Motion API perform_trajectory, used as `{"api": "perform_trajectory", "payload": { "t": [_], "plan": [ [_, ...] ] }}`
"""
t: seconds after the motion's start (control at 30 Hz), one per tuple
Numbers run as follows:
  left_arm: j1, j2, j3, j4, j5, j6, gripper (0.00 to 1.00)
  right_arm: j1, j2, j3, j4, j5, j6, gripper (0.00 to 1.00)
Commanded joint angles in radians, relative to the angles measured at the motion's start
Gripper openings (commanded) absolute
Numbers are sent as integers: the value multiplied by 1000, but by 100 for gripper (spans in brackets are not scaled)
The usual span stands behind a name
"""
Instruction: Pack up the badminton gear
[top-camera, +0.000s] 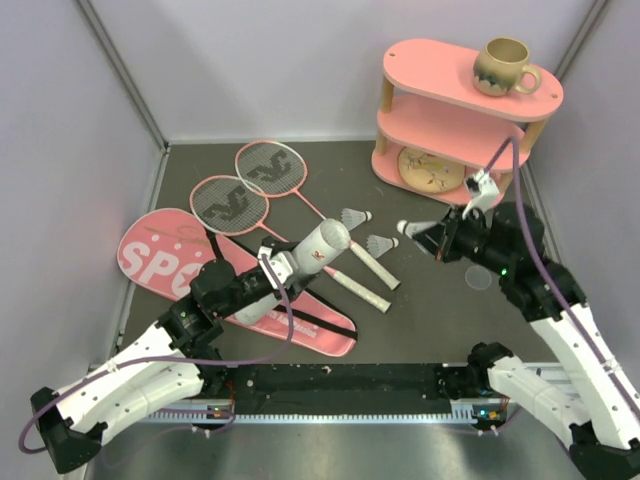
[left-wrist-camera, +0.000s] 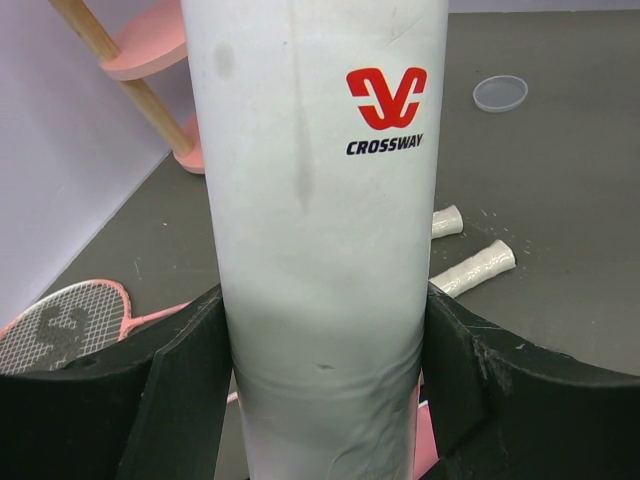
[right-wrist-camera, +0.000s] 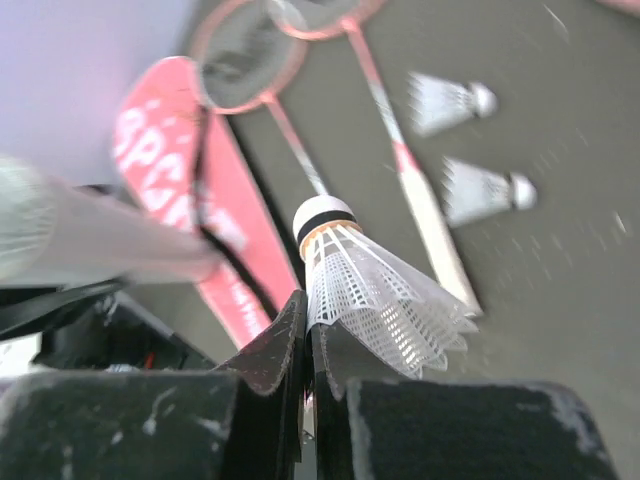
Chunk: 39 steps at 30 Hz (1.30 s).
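Observation:
My left gripper (top-camera: 272, 272) (left-wrist-camera: 325, 330) is shut on the long white tube (top-camera: 318, 250) (left-wrist-camera: 320, 190), holding it tilted over the pink bag (top-camera: 175, 262). My right gripper (top-camera: 432, 236) (right-wrist-camera: 308, 320) is shut on the skirt edge of a white shuttlecock (top-camera: 408, 229) (right-wrist-camera: 375, 285), held above the table with its cork pointing toward the tube. Two more shuttlecocks (top-camera: 355, 217) (top-camera: 378, 243) lie on the mat. Two pink rackets (top-camera: 270, 165) (top-camera: 228, 203) lie with their heads at the back left and their white handles (left-wrist-camera: 475, 268) near the middle.
A pink three-tier shelf (top-camera: 440, 120) with a beige mug (top-camera: 505, 67) on top stands at the back right. A clear round lid (top-camera: 481, 278) (left-wrist-camera: 500, 93) lies on the mat under my right arm. Pale walls close in the left, back and right sides.

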Motion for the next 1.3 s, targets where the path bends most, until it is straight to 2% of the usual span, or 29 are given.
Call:
{"api": "perform_trajectory", "payload": {
  "t": [0.0, 0.03, 0.17, 0.23, 0.5, 0.6, 0.63, 0.73, 0.83, 1.0, 1.27],
  "plan": [
    [-2, 2, 6, 24, 14, -4, 9, -1, 100, 227, 1, -398, -230, 0],
    [-4, 2, 6, 26, 19, -5, 9, 8, 150, 258, -33, -475, -245, 0],
    [-5, 8, 2, 26, 42, -2, 9, 115, 238, 433, -90, -453, -273, 0],
    [-7, 13, 2, 24, 54, -2, 9, 183, 273, 468, -88, -421, -271, 0],
    [-8, 15, 2, 23, 71, 1, 9, 290, 444, 586, -90, -463, -234, 1],
    [-8, 12, 2, 23, 73, 3, 9, 312, 488, 613, -88, -463, -218, 17],
    [-10, 13, 4, 21, 74, 3, 9, 312, 494, 616, -85, -465, -210, 32],
    [-10, 10, 2, 23, 76, 1, 9, 313, 501, 608, -38, -488, -182, 54],
    [-10, 10, 2, 21, 77, 0, 9, 313, 493, 574, 31, -520, -123, 62],
    [-11, 9, 2, 23, 76, 1, 9, 316, 521, 515, 180, -609, -35, 64],
    [-10, 5, 2, 23, 65, 3, 9, 387, 576, 436, 263, -588, -6, 65]
  ]
}}
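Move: The right hand already holds the shuttlecock; the mouth of the tube lies about 17 cm to its left, 4 cm back and 4 cm higher. Some 23 cm below the hand, the nearer loose shuttlecock lies 17 cm ahead and 5 left, the farther one 25 ahead and 11 left, and the near racket grip 11 ahead and 8 left. From the left hand gripping the tube, its mouth is about 5 cm ahead, 8 right, 7 up. Right hand swings the shuttlecock 19 cm left and up into the tube mouth, turning 50 degrees counter-clockwise, then opens. ##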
